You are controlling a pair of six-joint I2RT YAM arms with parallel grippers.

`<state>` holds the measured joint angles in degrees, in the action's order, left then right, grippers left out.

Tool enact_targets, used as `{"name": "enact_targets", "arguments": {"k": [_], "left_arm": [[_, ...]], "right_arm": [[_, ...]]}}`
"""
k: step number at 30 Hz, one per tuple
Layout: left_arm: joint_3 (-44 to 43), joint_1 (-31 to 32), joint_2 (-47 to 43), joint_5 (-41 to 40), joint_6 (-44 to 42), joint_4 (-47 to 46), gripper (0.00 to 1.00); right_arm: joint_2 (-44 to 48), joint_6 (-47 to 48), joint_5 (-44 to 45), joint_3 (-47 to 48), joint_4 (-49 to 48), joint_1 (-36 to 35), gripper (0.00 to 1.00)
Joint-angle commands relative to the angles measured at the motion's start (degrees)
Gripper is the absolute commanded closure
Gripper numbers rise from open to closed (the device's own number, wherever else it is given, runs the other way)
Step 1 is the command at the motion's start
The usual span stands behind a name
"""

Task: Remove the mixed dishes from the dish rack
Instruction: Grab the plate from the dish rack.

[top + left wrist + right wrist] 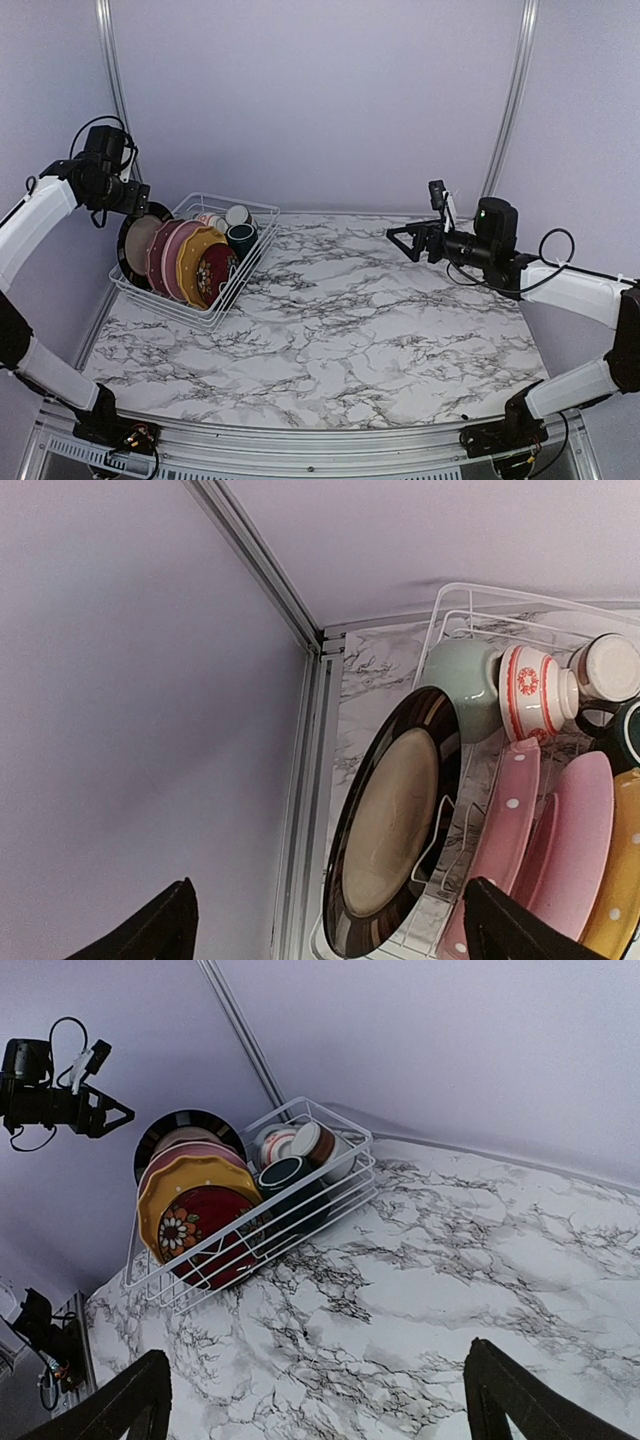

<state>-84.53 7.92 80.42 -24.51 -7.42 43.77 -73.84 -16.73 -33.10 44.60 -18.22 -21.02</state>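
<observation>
The dish rack (262,211), a white wire basket, stands at the table's back left. In it a black plate (395,820), pink dotted plates (575,840), a scalloped orange-yellow plate (185,1175) and a dark red floral plate (200,1230) stand on edge. Behind them are a dark teal mug (285,1175), a pale green bowl (465,680) and small pale cups (535,690). My left gripper (335,925) hangs open just above the black plate's rim, touching nothing. Over the right side of the table, far from the rack, my right gripper (320,1390) is open and holds nothing.
The marble table (370,320) is ringed by lilac walls. An aluminium frame post (300,630) runs up the corner right beside the rack's left end. Another post (510,100) rises at the back right. The rack sits close to the left table edge.
</observation>
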Motion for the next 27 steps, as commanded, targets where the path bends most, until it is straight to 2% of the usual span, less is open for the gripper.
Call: {"name": "enact_targets", "arguments": {"k": [1,13,27], "left_arm": [[0.98,-0.76,3.13,0.09,-3.12,-1.16,0.07],[4.54,-3.16,6.98,2.86,-8.05,-6.95,0.14],[10.07,-3.88,8.9,4.05,-11.37,-13.93,0.41]], "right_arm": [[0.92,-0.58,-1.22,-0.39,-1.51,-0.61,0.02],[0.64,-0.43,-1.92,-0.57,-1.35,-0.65,0.02],[-0.63,-0.48,-2.23,1.19,-0.32,-0.65,0.02]]}}
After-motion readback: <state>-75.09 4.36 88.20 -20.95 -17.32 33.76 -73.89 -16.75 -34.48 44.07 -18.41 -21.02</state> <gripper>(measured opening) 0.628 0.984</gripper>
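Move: Low and ahead of the open left hand, the black plate's middle lies about 6 cm forward, 2 cm left and 17 cm down. The dotted pink plate stands some 5 cm to the right of the black plate and 2 cm nearer. From the hand, the pale green bowl is roughly 19 cm ahead, 9 cm right and 21 cm down. From the right hand, the black plate is about 12 cm ahead, 62 cm left and 13 cm below. Sinking about 9 cm and easing some 3 cm forward, the left hand comes down onto the upper near edge of the black plate, tipping its fingers roughly 10 degrees further down. The fingers start wide open and draw in by about a third to straddle the rim, still open at the end; a pinch can't be seen yet. ##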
